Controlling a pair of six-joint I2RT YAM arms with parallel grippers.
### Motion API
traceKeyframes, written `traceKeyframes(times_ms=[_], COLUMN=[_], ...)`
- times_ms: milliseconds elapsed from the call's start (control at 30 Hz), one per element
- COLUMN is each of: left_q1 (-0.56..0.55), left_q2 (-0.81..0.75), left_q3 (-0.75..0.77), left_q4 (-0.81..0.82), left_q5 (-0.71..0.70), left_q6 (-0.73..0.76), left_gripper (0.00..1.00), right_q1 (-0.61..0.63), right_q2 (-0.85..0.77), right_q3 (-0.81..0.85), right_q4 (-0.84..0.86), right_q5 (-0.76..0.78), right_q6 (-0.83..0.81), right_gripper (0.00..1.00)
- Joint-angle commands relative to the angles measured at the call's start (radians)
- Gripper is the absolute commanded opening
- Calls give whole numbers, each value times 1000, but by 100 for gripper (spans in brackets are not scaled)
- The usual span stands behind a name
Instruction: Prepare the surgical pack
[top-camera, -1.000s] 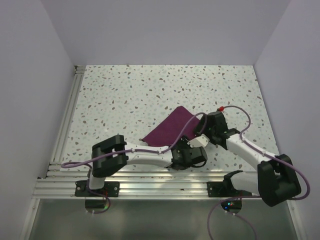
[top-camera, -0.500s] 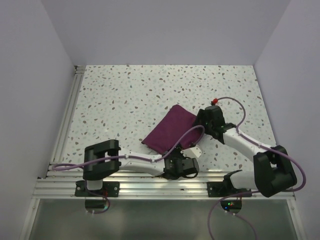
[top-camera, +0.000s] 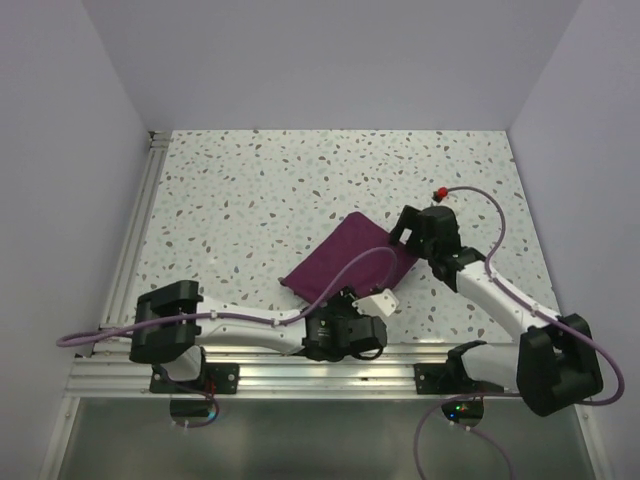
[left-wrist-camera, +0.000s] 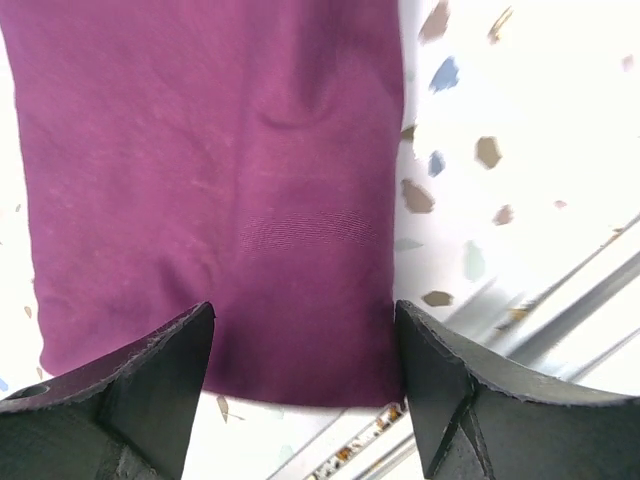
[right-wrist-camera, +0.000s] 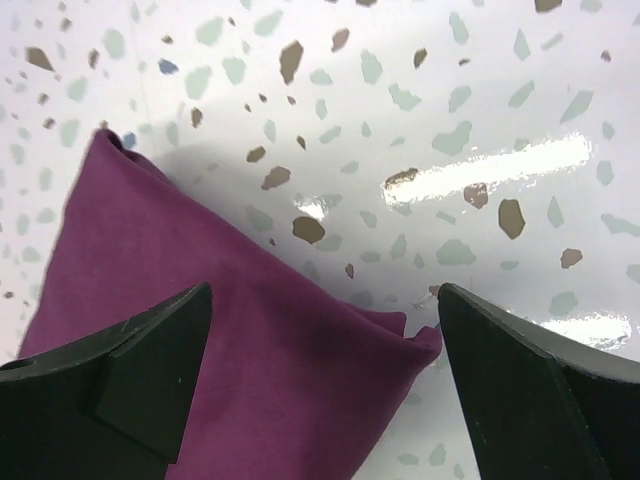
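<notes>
The surgical pack (top-camera: 345, 262) is a plum-maroon folded fabric bundle lying flat and slanted on the speckled table, near the front middle. My left gripper (top-camera: 368, 305) hovers open over its near end; in the left wrist view the fabric (left-wrist-camera: 210, 180) covers the left and middle of the frame, and nothing is gripped. My right gripper (top-camera: 408, 232) stands open at the bundle's far right corner. In the right wrist view that corner (right-wrist-camera: 400, 335) lies between the widely spread jaws of the right gripper (right-wrist-camera: 325, 290), untouched.
An aluminium rail (top-camera: 300, 375) runs along the table's near edge just behind the left wrist, and another rail (top-camera: 135, 240) lines the left side. Purple cables (top-camera: 470, 215) loop off both arms. White walls enclose the table.
The left arm has drawn back toward the near rail, its gripper sliding off the bundle's middle. The right gripper shifted at the bundle's far right corner; its jaws now stand wide apart there.
</notes>
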Motion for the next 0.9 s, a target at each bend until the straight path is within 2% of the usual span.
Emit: traceKeyframes(times_ms=[0, 133, 233, 300, 400, 467, 533, 567, 600, 700, 733, 800, 833, 867], left_q1=[-5, 13, 67, 148, 318, 442, 533, 560, 590, 709, 757, 788, 806, 812], left_q2=[-129, -177, -226, -273, -316, -312, -292, -280, -267, -200, -154, -99, -44, -11], left_q3=[16, 58, 52, 26, 10, 15, 21, 27, 38, 88, 119, 160, 198, 222], left_q4=[0, -50, -52, -25, 6, 34, 70, 75, 80, 94, 101, 98, 103, 100], left_q5=[30, 34, 82, 123, 235, 315, 336, 341, 352, 439, 491, 527, 550, 560], left_q6=[-13, -9, 1, 11, 18, 22, 31, 31, 31, 31, 39, 47, 57, 60], left_gripper=[77, 77, 78, 78, 78, 77, 77, 77, 76, 76, 76, 74, 74, 73], right_q1=[-23, -59, -82, -85, -85, -85, -85, -83, -85, -85, -83, -85, -85, -82], right_q2=[-77, -104, -123, -144, -170, -186, -209, -215, -220, -209, -195, -181, -168, -161], right_q3=[19, 42, 46, 45, 22, 8, -3, -6, -7, -20, -26, -56, -69, -81], right_q4=[8, -62, -124, -160, -233, -269, -303, -317, -338, -360, -359, -327, -310, -294], right_q5=[5, -35, -43, -23, 3, 14, 31, 34, 35, 35, 32, 13, -4, -27], right_q6=[-15, -1, 20, 45, 114, 149, 167, 174, 177, 195, 203, 215, 223, 230], right_gripper=[99, 98, 98, 95, 76, 67, 53, 49, 38, 28, 18, 10, 1, 0])
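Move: The folded cloth's far corner lies about 24 cm ahead of the left hand, barely 1 cm left and 4 cm lower. Its near corner is some 3 cm behind and level sideways; its left corner is 9 cm ahead and 17 cm left. From the right hand, the cloth's right corner sits about 3 cm back, 2 cm right and 4 cm down, while the far corner is 7 cm ahead and 12 cm left. Lift the left gripper clear of the cloth's near end, then swing it forward about 21 cm and left 10 cm towards the far corner, rolling some 40 degrees counter-clockwise and sinking slightly at the end, fingers kept open. Meanwhile, raise the right gripper a little, draw it back and right off the right corner, shut its wide-open fingers on nothing and lower it. ##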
